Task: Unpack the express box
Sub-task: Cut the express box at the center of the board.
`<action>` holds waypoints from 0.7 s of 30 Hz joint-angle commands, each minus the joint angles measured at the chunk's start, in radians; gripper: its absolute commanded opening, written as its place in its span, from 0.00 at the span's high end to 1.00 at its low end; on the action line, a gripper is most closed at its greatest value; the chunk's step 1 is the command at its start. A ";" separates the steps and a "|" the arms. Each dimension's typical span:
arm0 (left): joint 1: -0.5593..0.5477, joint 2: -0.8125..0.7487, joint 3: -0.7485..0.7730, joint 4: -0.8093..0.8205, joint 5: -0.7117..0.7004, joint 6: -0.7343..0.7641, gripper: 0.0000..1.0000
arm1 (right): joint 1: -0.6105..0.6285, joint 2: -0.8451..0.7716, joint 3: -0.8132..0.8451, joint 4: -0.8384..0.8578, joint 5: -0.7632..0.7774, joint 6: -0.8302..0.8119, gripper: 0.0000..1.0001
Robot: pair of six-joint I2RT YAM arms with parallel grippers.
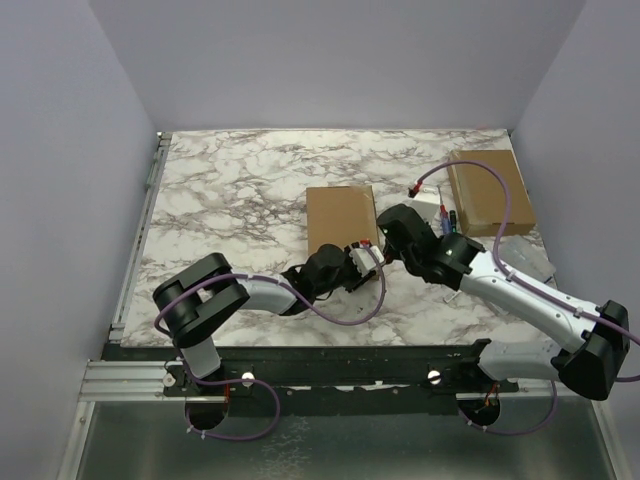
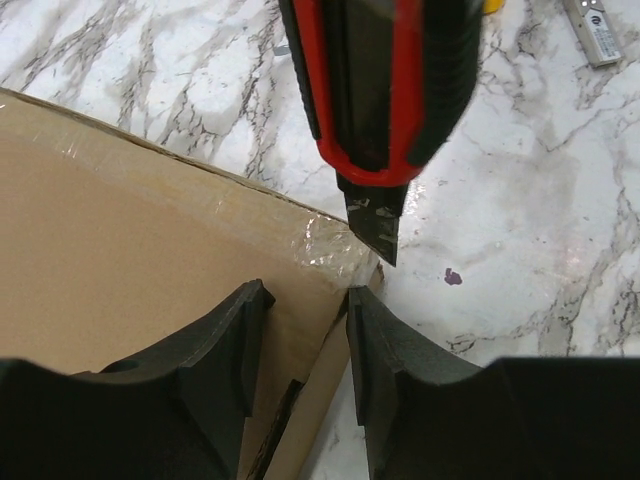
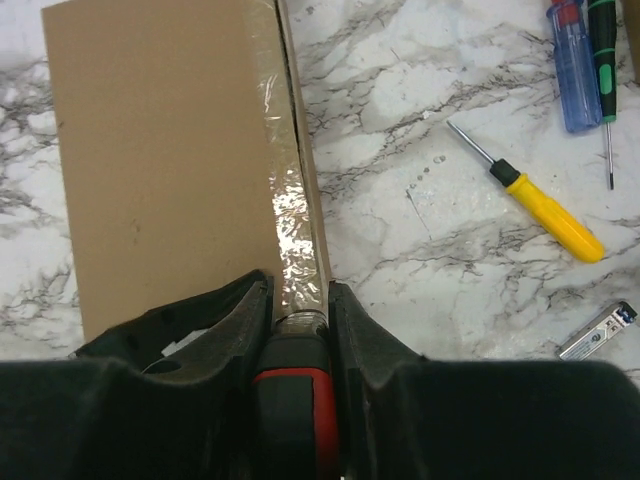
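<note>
The express box (image 1: 340, 215) is a flat brown carton, closed, with clear tape along its right edge (image 3: 290, 200). My right gripper (image 3: 300, 290) is shut on a red and black utility knife (image 3: 295, 400). In the left wrist view the knife (image 2: 390, 90) points its blade (image 2: 375, 225) down at the box's taped near-right corner (image 2: 330, 240). My left gripper (image 2: 305, 300) stands open at that same corner. One of its fingers (image 2: 225, 340) is over the box top (image 2: 120, 250) and the other is past the box edge. In the top view both grippers, left (image 1: 352, 270) and right (image 1: 385, 245), meet at the box's near right corner.
A second cardboard box (image 1: 490, 190) lies at the back right. Right of the express box lie a yellow-handled screwdriver (image 3: 545, 210), a blue tool (image 3: 572, 70), a green and black screwdriver (image 3: 603, 60) and a small metal piece (image 3: 598, 330). A purple cable loops over the table.
</note>
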 commanded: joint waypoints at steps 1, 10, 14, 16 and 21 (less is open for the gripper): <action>0.001 0.061 -0.024 -0.154 -0.107 0.003 0.53 | 0.030 -0.037 0.082 -0.075 -0.008 0.021 1.00; -0.013 -0.047 -0.028 -0.159 -0.106 0.008 0.30 | 0.007 -0.009 0.147 -0.177 0.150 -0.018 1.00; -0.013 -0.132 -0.026 -0.168 -0.050 0.000 0.27 | -0.096 -0.057 0.075 -0.110 0.098 -0.130 1.00; -0.012 -0.182 -0.020 -0.182 -0.007 -0.015 0.24 | -0.178 -0.063 0.047 -0.087 -0.006 -0.196 1.00; -0.013 -0.320 -0.006 -0.246 0.183 -0.014 0.22 | -0.265 -0.031 0.026 -0.145 -0.241 -0.292 1.00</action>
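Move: My left hand still grips the near-right corner of the express box, whose middle lies about 11 cm ahead, 5 cm left and 3 cm below; the red knife stands roughly 3 cm ahead, 4 cm right and 5 cm above. From my right hand, which holds that knife, the yellow screwdriver lies some 13 cm right, 4 cm ahead and 16 cm below; the box's middle 9 cm ahead, 10 cm left; the blue screwdriver 12 cm ahead, 14 cm right. Keeping my grip on the knife, I lift my right hand about 3.5 cm, then swing it some 8 cm to the right, sinking again, away from the box towards the yellow screwdriver. Meanwhile I open my left fingers to let go of the box corner, then draw that hand up about 3.5 cm and slightly back and left. ##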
